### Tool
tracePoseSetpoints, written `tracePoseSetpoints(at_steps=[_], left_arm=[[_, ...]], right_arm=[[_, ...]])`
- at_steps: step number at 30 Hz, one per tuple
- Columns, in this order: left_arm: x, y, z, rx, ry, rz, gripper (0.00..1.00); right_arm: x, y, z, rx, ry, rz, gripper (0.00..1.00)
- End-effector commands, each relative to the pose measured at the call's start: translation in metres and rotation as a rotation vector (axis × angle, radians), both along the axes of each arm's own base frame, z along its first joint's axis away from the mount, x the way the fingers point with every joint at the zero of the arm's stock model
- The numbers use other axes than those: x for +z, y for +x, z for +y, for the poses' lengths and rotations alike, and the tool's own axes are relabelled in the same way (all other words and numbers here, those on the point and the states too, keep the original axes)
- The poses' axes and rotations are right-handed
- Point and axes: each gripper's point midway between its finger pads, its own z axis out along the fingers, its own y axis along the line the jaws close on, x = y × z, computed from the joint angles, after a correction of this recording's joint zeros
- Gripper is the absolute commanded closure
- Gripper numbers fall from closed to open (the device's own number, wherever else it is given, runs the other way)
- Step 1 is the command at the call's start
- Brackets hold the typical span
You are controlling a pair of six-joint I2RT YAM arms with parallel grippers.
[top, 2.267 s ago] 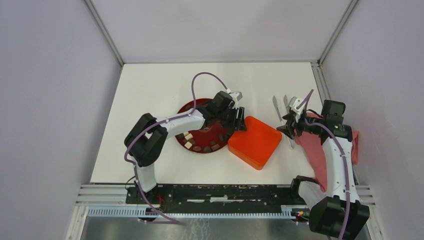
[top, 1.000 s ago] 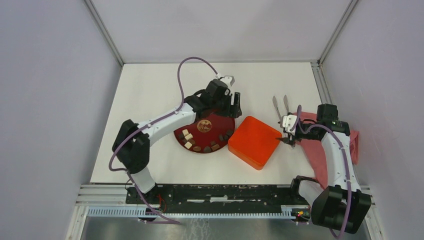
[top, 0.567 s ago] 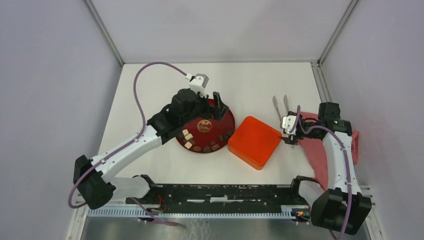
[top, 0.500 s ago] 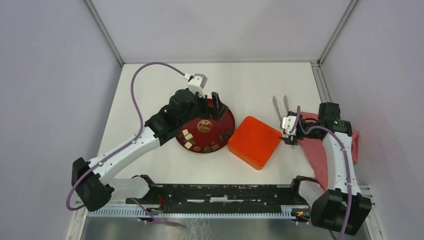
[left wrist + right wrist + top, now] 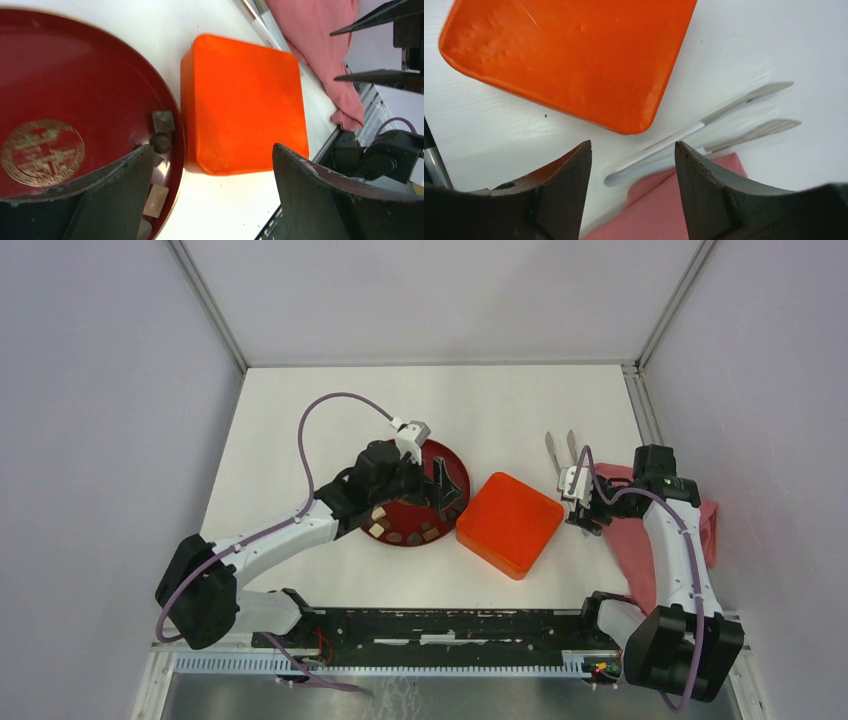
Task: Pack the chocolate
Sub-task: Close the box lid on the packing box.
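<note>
The chocolate (image 5: 403, 534) lies as several small dark, tan and cream pieces along the near rim of a red plate (image 5: 456, 466). In the left wrist view, some of the chocolate (image 5: 163, 121) sits by the plate's rim (image 5: 100, 75), next to the closed orange box (image 5: 245, 100). My left gripper (image 5: 441, 486) hovers open over the plate's right side, its jaws straddling the plate edge and the box corner, with nothing held (image 5: 212, 150). My right gripper (image 5: 585, 512) is open and empty (image 5: 632, 145) just right of the orange box (image 5: 510, 524).
White-handled metal tongs (image 5: 559, 454) lie right of the box, seen under my right gripper as tongs (image 5: 704, 125) beside a pink cloth (image 5: 684, 200). The pink cloth (image 5: 655, 530) drapes over the table's right edge. The plate has a gold emblem (image 5: 42, 152).
My left arm has drawn back from the plate's far side and now sits over its right side near the box. The right gripper has come down a little.
</note>
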Motion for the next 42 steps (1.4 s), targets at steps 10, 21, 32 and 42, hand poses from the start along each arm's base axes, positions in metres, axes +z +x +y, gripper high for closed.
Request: tracePoseSetpoints(at_steps=[10, 21, 32, 42], left_arm=[[-0.020, 0.026, -0.039, -0.069, -0.077, 0.109, 0.20], [-0.077, 0.032, -0.058, -0.123, -0.001, 0.240, 0.33], [-0.095, 0.025, -0.064, -0.149, 0.060, 0.299, 0.37], [-0.110, 0.016, -0.071, -0.161, 0.134, 0.338, 0.42]], right_arm=[[-0.062, -0.009, -0.037, -0.156, -0.171, 0.069, 0.55], [-0.071, -0.010, -0.006, -0.174, 0.050, 0.163, 0.72], [-0.093, -0.009, -0.004, -0.237, 0.089, 0.180, 0.76], [-0.092, -0.004, 0.013, -0.226, 0.166, 0.230, 0.83]])
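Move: The lidded packing box's middle lies about 14 cm to the left hand's right, 4 cm back and 14 below; the red plate's middle is some 8 cm to that hand's left and 3 ahead. From the right hand the box is about 11 cm left, 1 back and 12 below, with the tongs some 8 cm ahead and 2 right, and the pink cloth about 19 cm right, level with it. Both hands sink some 10 cm to the box's opposite edges while their fingers narrow, left also going right. ##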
